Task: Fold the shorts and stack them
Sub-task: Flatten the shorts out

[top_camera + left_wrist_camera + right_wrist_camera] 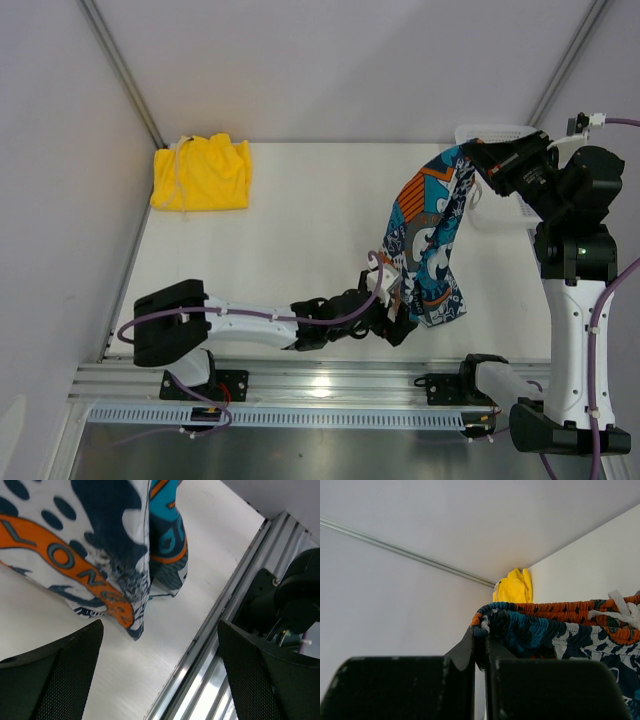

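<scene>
The printed shorts [428, 250] hang in the air from their waistband, with my right gripper [478, 160] shut on that band [530, 617]. Their lower hem hangs free above the table near the front edge. My left gripper [394, 320] sits low beside that hem, open, with nothing between its fingers [55, 675]. In the left wrist view the hem [100, 555] lies just beyond the fingertips and does not touch them. The yellow shorts [201, 173] lie folded in the far left corner and also show in the right wrist view [515, 587].
A white mesh basket [497, 133] stands at the far right, behind my right gripper. The metal rail [225, 645] along the table's front edge runs close under my left gripper. White walls close in the table at the left and back.
</scene>
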Robot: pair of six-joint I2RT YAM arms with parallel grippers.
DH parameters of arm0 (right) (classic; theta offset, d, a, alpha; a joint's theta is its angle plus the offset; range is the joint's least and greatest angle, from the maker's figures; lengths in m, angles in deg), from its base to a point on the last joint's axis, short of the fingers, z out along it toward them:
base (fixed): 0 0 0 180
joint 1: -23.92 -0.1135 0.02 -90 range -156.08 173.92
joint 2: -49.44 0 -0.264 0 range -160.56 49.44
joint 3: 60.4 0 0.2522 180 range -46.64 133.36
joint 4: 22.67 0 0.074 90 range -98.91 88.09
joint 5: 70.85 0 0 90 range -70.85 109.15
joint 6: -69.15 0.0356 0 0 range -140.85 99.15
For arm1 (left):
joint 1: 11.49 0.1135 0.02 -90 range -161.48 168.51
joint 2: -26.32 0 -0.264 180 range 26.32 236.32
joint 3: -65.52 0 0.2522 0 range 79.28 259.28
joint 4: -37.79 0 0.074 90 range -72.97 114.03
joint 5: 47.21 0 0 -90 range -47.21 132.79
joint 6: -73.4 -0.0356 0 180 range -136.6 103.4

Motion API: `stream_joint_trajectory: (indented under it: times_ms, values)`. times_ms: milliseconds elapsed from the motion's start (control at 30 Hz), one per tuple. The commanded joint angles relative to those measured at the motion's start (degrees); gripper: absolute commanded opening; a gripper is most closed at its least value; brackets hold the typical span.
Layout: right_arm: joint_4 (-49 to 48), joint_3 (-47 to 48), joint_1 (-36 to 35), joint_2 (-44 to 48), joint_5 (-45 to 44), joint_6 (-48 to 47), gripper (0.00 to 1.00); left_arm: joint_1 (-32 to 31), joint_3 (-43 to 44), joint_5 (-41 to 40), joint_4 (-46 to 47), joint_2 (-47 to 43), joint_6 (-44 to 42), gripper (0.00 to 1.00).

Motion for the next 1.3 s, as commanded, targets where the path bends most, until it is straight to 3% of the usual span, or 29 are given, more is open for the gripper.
stream_joint_trajectory:
  times_ms: [0,167,467,633,667,700,800,1000,1267]
  values:
    - [-2.9,0.1,-0.3,0.6,-0.1,0.7,0.0,0.6,5.7,-1.8,-1.1,2.6,3.2,0.96]
    - [-3.4,-0.1,-0.3,0.6,0.0,1.0,0.0,2.6,9.1,0.2,-2.9,6.3,5.5,0.89]
    - [-3.6,0.0,-0.3,0.5,0.6,0.9,0.0,4.3,7.6,-0.8,-2.8,8.8,6.7,0.72]
    - [-4.1,-0.8,-0.3,0.6,0.7,1.2,0.0,5.1,8.5,-1.7,-2.3,10.5,7.2,0.56]
    - [-4.3,-0.8,-0.3,0.5,0.6,1.2,0.0,5.2,8.8,-1.7,-2.6,11.0,7.2,0.51]
    - [-4.3,-0.9,-0.3,0.5,0.6,1.2,0.0,5.3,9.0,-1.7,-2.8,11.2,6.9,0.35]
    - [-4.0,-1.1,-0.3,0.4,0.2,0.9,0.0,5.6,9.9,-1.5,-4.8,10.8,6.6,0.0]
    - [-4.3,-2.0,-0.1,-0.3,-0.8,0.4,0.0,7.6,6.5,1.2,-8.5,1.5,3.1,0.0]
    - [-11.4,-0.1,-2.3,-4.1,4.1,0.2,0.0,13.4,11.5,-2.8,-38.2,-25.1,-7.8,0.0]
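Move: The shorts hang from the right hand, and their near leg hem lies about 5 cm ahead of the open left fingers, 1 cm to the right and 5 cm lower. From the left hand, the other leg's hem is some 9 cm to the right, 4 cm ahead and 10 cm below; the held waistband is about 16 cm ahead, 10 cm right and 33 cm up. From the right hand, the near hem is roughly 11 cm back, 9 cm left and 38 cm below. The near leg hem gets pinched by the left hand, which edges about 5 cm forward and 5 cm down to it and shuts its fully open fingers on the cloth. The left hand then speeds up and off to its left, rising some 11 cm, drawing the hem away from the other leg. The right hand keeps its grip on the waistband, easing nearly 3 cm forward late on. ##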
